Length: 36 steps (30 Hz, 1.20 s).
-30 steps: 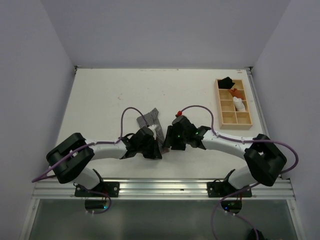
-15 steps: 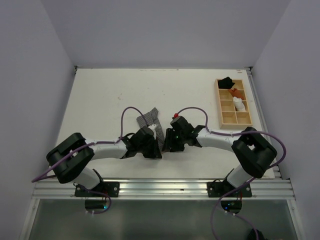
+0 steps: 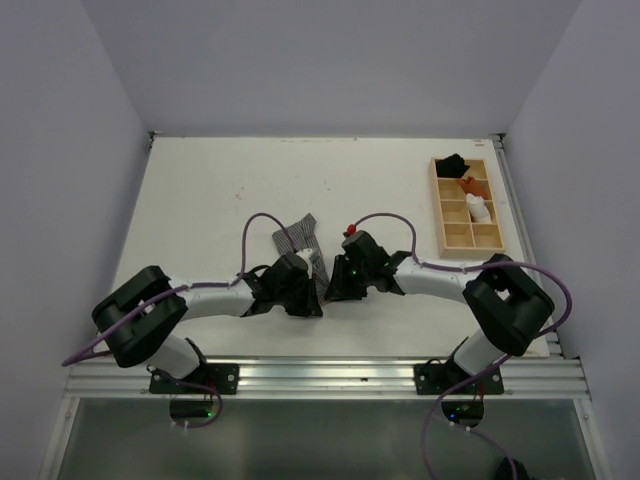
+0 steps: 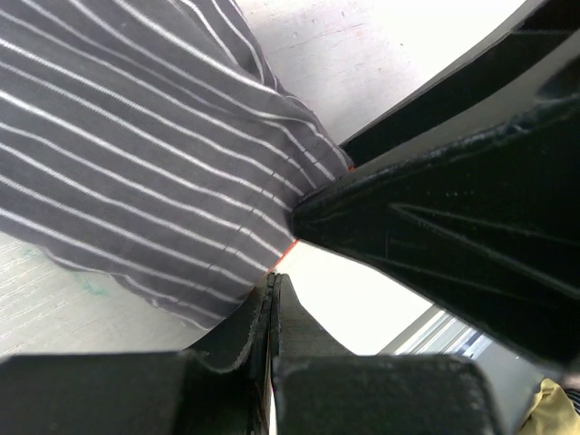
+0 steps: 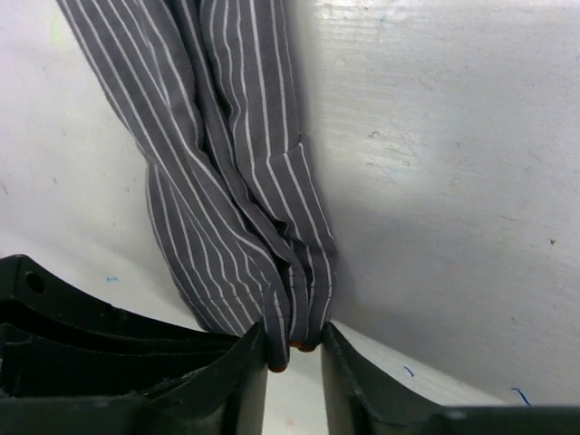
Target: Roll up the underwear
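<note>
The underwear (image 3: 300, 236) is a grey cloth with fine white stripes, lying mid-table and running back from both grippers. My left gripper (image 3: 308, 297) is at its near end, and in the left wrist view (image 4: 273, 277) its fingers are pressed together on the cloth's orange-edged hem (image 4: 154, 172). My right gripper (image 3: 334, 284) is just to the right. In the right wrist view (image 5: 294, 346) its fingers pinch a bunched fold of the striped cloth (image 5: 240, 181). The right gripper's black body (image 4: 453, 227) fills the right of the left wrist view.
A wooden divided tray (image 3: 497, 222) stands at the back right with a black bundle (image 3: 452, 164), an orange bundle (image 3: 472, 186) and a white bundle (image 3: 480, 209). Grey walls enclose the table on three sides. An aluminium rail (image 3: 330, 372) runs along the near edge.
The right arm's elbow has swung left and back, and the right gripper has shifted slightly left and back with the cloth. The left arm has barely moved.
</note>
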Motion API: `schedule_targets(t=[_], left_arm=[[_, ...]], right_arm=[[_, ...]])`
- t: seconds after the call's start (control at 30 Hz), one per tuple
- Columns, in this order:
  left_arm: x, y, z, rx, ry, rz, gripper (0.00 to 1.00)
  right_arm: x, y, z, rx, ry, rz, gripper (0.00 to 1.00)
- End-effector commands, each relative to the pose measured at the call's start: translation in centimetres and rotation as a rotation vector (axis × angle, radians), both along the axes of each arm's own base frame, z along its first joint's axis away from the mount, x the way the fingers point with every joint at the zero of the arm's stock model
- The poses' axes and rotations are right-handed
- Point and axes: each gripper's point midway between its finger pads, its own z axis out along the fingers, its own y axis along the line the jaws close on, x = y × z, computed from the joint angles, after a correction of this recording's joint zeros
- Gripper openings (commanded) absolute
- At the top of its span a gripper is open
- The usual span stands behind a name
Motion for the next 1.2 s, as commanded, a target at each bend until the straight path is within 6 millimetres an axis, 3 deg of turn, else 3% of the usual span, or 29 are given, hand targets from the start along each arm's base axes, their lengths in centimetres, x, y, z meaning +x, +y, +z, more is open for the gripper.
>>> schedule_targets(t=[0.0, 0.13, 0.2, 0.4, 0.5, 0.63, 0.97, 1.17], left_arm=[[-0.2, 2.3, -1.4, 0.114, -0.005, 0.009, 0.0], [0.0, 3.0, -0.7, 0.114, -0.016, 0.02, 0.0], [0.8, 3.2, 0.6, 0.087, -0.036, 0.04, 0.0], [2.0, 2.7, 6.4, -0.034, -0.093, 0.092, 0.0], [2.5, 1.7, 7.7, -0.126, -0.102, 0.108, 0.0], [2.0, 0.5, 7.2, -0.196, -0.053, 0.078, 0.0], [-0.3, 3.3, 4.4, -0.159, -0.003, 0.139, 0.0], [0.3, 3.7, 3.8, -0.145, -0.049, 0.15, 0.0]], right_arm=[[0.0, 0.2, -0.5, 0.017, 0.0, 0.011, 0.3], [0.0, 0.4, -1.0, 0.03, 0.016, -0.007, 0.15], [0.2, 0.7, -0.9, 0.044, 0.018, -0.02, 0.09], [-0.2, 3.4, 0.1, 0.075, 0.015, -0.064, 0.06], [-1.1, 5.0, 0.7, 0.066, 0.005, -0.068, 0.06], [-1.8, 5.8, 0.6, 0.066, 0.016, -0.083, 0.06], [-2.5, 4.6, 0.6, 0.07, 0.035, -0.169, 0.05], [-3.1, 5.2, 0.8, 0.075, 0.036, -0.16, 0.05]])
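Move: The underwear lies as a narrow strip with its near end practically at the right hand point, between the half-open fingers, perhaps 1 cm below and level otherwise. Its far end is about 16 cm ahead of the right hand, 7 cm to its left and 3 cm below. From the left hand, whose shut fingertips are at the hem, that near end is some 3 cm ahead and 1 cm to the right, at about the same height. The right fingers shut on the underwear's bunched near end and pinch it, then drag it about 5 cm left and 3 cm back, low over the table. The left hand, fingers kept shut, comes free of the hem, going left and then up about 6 cm; it draws back and sinks halfway again while shifting left, finishing some 4 cm left of its start and still beside the pinched end. ##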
